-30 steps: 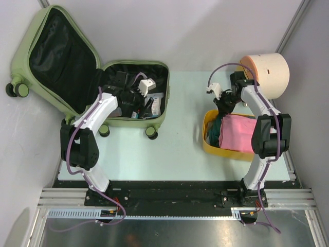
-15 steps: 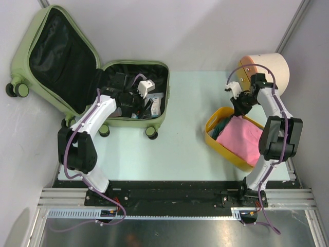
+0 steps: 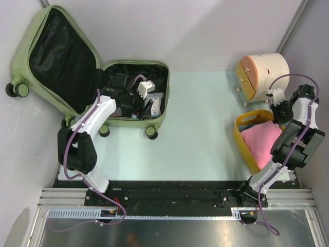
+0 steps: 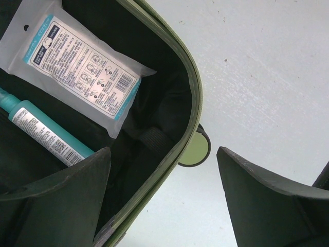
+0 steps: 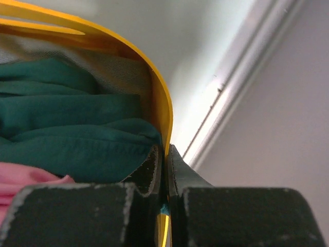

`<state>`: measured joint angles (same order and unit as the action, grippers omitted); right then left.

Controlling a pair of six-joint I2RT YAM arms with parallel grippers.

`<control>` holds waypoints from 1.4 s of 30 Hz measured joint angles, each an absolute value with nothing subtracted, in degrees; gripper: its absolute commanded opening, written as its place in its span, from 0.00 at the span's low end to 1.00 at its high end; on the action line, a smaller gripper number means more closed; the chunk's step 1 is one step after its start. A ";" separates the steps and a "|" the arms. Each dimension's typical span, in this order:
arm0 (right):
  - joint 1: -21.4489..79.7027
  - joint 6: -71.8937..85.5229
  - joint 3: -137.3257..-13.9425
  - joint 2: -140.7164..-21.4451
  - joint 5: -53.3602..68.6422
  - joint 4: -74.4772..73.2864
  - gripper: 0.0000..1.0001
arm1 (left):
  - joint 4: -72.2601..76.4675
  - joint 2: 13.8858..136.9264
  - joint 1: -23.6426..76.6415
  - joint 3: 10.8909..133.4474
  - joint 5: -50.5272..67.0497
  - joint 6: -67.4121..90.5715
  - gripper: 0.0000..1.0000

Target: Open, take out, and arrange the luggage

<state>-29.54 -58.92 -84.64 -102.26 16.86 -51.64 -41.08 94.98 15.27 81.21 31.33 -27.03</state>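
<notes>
The luggage, a pale sage-green suitcase (image 3: 160,119), lies open at the back left of the table with its lid (image 3: 31,38) propped up. Its black-lined base holds a wipes packet (image 4: 82,67) and a teal tube (image 4: 46,136). My left gripper (image 3: 141,104) hangs over that base, near its front rim (image 4: 191,87). In the left wrist view the left gripper (image 4: 163,154) is open and holds nothing. My right gripper (image 3: 280,116) is at the right edge of the table. In the right wrist view the right gripper (image 5: 164,149) is shut on the yellow basket's rim (image 5: 163,110).
The yellow basket (image 3: 241,135) holds a pink cloth (image 3: 262,141) and a green cloth (image 5: 77,123). A cream drum (image 3: 264,74) stands at the back right, just behind the basket. A suitcase wheel (image 4: 195,150) sits by the rim. The right wall is close to the right arm.
The right gripper closed on the basket's rim and dragged the basket to the table's right edge, turning it. The left arm has barely moved.
</notes>
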 measured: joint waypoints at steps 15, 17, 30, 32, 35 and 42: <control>-30.81 -53.98 -88.09 -100.82 10.20 -44.05 0.68 | -41.08 95.26 15.27 81.71 31.35 -27.00 0.89; -30.04 -51.70 -90.74 -99.72 11.77 -44.62 0.69 | -41.08 95.26 15.27 81.87 31.35 -27.03 0.89; -17.65 -24.38 -106.17 -100.40 22.92 -37.58 0.76 | -41.04 97.38 15.27 84.47 31.68 -26.96 0.89; -16.32 -21.43 -107.33 -102.69 21.63 -35.88 0.76 | -41.04 97.38 15.27 84.55 31.68 -26.96 0.89; -15.29 -18.50 -108.75 -106.30 19.84 -34.35 0.77 | -41.04 97.38 15.27 84.55 31.66 -26.94 0.89; -15.73 -15.38 -111.35 -110.06 17.30 -33.39 0.84 | -41.04 97.38 15.27 84.55 31.66 -26.76 0.89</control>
<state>-15.73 -15.38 -111.35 -110.06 17.30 -33.39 -41.04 97.38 15.27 84.55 31.66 -26.76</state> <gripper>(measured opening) 0.794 0.892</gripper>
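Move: My right hand is shut on the yellow basket's far rim. The drawer cabinet it goes to next stands about 19 cm ahead and 7 cm to its left, its middle about level with the hand. The basket's middle, with the pink cloth in it, lies roughly 8 cm back and 8 cm to the left, some 4 cm lower. From my left hand, the cabinet is about 50 cm to the right, 17 cm ahead and a little lower. With the rim still pinched, my right hand drags the basket about 5 cm farther right, then opens and lets go. I lift away, swing forward and back leftwards in a high arc to over the drawer cabinet, ending some 18 cm farther forward, fingers wide and tipped about 30 degrees towards forward, and sink a few centimetres towards its top. ##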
